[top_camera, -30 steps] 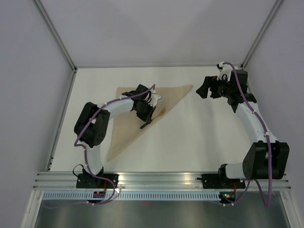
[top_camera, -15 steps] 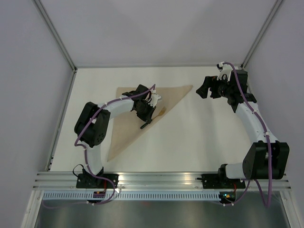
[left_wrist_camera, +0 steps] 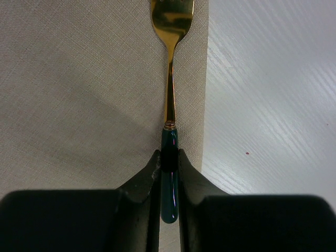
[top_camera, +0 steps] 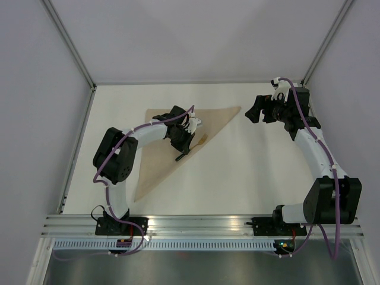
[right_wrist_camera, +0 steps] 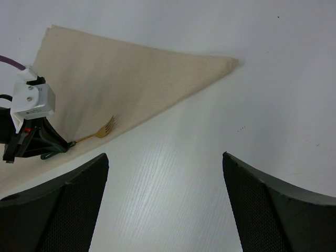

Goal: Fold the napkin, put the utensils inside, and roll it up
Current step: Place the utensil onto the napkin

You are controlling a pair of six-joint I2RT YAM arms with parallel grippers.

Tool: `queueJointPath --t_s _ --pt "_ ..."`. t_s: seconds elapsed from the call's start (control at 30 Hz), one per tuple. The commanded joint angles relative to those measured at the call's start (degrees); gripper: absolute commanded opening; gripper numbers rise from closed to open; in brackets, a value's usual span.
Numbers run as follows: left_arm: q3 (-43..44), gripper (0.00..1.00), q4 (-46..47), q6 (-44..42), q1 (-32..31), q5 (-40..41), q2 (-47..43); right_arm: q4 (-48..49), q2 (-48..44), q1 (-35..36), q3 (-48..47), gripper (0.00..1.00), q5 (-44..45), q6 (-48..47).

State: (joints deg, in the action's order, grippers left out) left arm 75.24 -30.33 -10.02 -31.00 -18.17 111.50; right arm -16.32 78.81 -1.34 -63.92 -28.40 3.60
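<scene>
The beige napkin (top_camera: 151,160) lies folded into a triangle on the white table, and shows as well in the left wrist view (left_wrist_camera: 79,79) and the right wrist view (right_wrist_camera: 131,73). A fork (left_wrist_camera: 170,100) with a gold head and a dark green handle lies along the napkin's right edge. My left gripper (left_wrist_camera: 169,160) is shut on the green handle, whose end sticks out behind the fingertips. From above, the left gripper (top_camera: 184,149) sits over the napkin's long edge with the gold fork (top_camera: 202,140) head just beyond it. My right gripper (top_camera: 252,113) hovers open at the back right, off the napkin's right tip, with nothing between its fingers (right_wrist_camera: 165,155).
Bare white table (left_wrist_camera: 273,105) runs right of the napkin's edge. Grey walls and metal frame posts (top_camera: 71,44) close in the table at the back and sides. An aluminium rail (top_camera: 196,224) with both arm bases runs along the near edge.
</scene>
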Motion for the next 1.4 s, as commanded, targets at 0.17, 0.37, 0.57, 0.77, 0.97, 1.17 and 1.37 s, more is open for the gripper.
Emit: queueJointPath --t_s 0.17,0.37,0.57,0.77,0.97,1.17,1.37 --pt "1.0 0.16 -0.3 -1.1 -0.3 0.3 -0.3 0.7 -0.8 0.2 -1.0 0.94 0.3 0.1" --pt "1.7 0.16 -0.7 -0.5 -0.4 -0.4 -0.3 0.8 -0.8 0.2 -1.0 0.94 0.3 0.2" --pt "2.1 0.17 -0.8 0.0 -0.6 -0.1 -0.1 0.6 -0.9 0.1 -1.0 0.94 0.3 0.3" --pt "2.1 0.22 -0.7 0.4 -0.9 0.0 -0.3 0.7 -1.0 0.2 -1.0 0.94 0.3 0.2" --pt "2.3 0.29 -0.7 0.7 -1.0 0.4 -0.7 0.6 -1.2 0.1 -1.0 0.94 0.3 0.1" --pt "2.4 0.36 -0.7 0.8 -1.0 0.8 -1.2 0.6 -1.2 0.1 -1.0 0.94 0.2 0.2" --pt "3.7 0.39 -1.0 0.9 -0.9 1.7 -2.3 0.6 -1.1 0.1 -1.0 0.94 0.1 0.1"
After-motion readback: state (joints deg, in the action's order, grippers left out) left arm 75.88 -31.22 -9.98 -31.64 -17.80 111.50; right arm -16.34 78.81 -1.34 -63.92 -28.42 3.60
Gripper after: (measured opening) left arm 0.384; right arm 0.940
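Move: The left hand holds the fork by its dark handle; the fork's middle lies about 3 cm ahead and 2 cm right of it, 1 cm lower. The napkin's middle is some 6 cm ahead and 5 cm left; its slanting folded edge passes about 2 cm back and 2 cm right of the hand. From the idle right hand, the fork is roughly 22 cm left, 5 cm back and 20 cm below. Staying within about 1 cm of its place, the left hand opens its fingers slightly, letting go of the fork's handle. ##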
